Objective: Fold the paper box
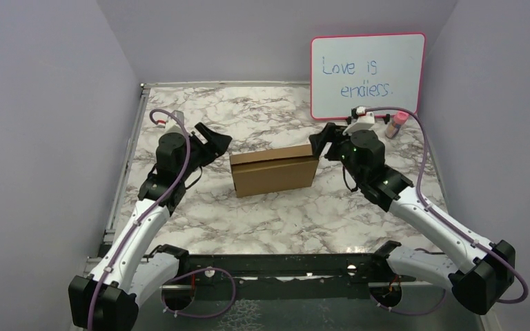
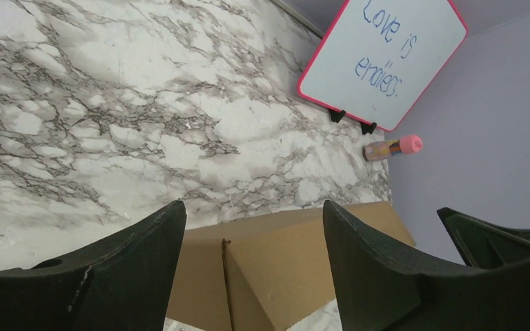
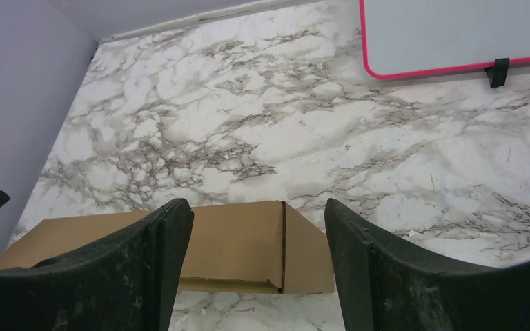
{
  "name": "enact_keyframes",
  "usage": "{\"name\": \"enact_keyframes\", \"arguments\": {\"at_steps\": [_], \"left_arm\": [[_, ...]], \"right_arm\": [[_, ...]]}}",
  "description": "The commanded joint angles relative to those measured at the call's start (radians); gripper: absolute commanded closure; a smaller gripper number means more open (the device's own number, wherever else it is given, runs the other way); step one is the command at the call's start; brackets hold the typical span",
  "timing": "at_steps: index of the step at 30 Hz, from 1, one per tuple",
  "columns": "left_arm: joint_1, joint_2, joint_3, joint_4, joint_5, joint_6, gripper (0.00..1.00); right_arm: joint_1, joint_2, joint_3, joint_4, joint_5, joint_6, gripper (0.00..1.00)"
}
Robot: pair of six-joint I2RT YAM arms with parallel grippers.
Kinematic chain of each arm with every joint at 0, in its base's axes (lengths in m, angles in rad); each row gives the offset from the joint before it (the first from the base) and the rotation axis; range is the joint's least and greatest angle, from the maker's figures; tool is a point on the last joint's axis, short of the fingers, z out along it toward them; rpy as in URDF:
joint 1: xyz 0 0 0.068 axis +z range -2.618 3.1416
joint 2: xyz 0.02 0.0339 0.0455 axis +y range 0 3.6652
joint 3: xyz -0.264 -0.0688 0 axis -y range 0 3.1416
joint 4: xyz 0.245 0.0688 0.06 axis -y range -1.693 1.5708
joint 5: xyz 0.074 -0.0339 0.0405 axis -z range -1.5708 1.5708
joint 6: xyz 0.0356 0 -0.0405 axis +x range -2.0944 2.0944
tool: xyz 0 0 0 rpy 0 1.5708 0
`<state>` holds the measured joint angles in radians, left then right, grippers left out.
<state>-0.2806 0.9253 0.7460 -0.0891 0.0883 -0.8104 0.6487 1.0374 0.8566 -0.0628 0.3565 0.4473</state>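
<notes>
The paper box (image 1: 274, 170) is a partly closed brown cardboard mailer lying on the marble table (image 1: 283, 214) between both arms. My left gripper (image 1: 219, 143) hovers just off the box's left end, open, nothing between its fingers. In the left wrist view the box (image 2: 290, 258) lies below and past the open left gripper (image 2: 253, 214). My right gripper (image 1: 319, 143) sits off the box's right end, open and empty. The right wrist view looks down on the box's right end (image 3: 248, 241), below the spread right gripper (image 3: 259, 210).
A pink-framed whiteboard (image 1: 367, 74) leans against the back wall at the right. A small pink-capped bottle (image 1: 396, 124) stands beside it, close behind the right arm. Grey walls enclose the table on three sides.
</notes>
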Motion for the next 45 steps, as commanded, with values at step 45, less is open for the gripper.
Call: {"name": "enact_keyframes", "arguments": {"at_steps": [45], "left_arm": [[0.011, -0.013, -0.369, 0.111, 0.226, -0.031, 0.56]], "right_arm": [[-0.450, 0.228, -0.407, 0.425, -0.967, 0.280, 0.60]]}}
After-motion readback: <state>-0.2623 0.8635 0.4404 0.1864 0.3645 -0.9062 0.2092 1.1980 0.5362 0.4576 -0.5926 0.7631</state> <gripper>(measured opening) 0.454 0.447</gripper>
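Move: The left end of the paper box's not-quite-shut lid lies about 5 cm back, 4 cm to the right of and 6 cm below the left hand; the box's middle is 16 cm right, 6 cm back and 12 cm down. For the right hand the lid's right end is roughly 1 cm back, 1 cm left and 8 cm below, the box's middle 13 cm left, 5 cm back and 13 cm down. Both hands sink 6–7 cm onto the lid's front corners, the left also back and rightward, fingers closing partway. ##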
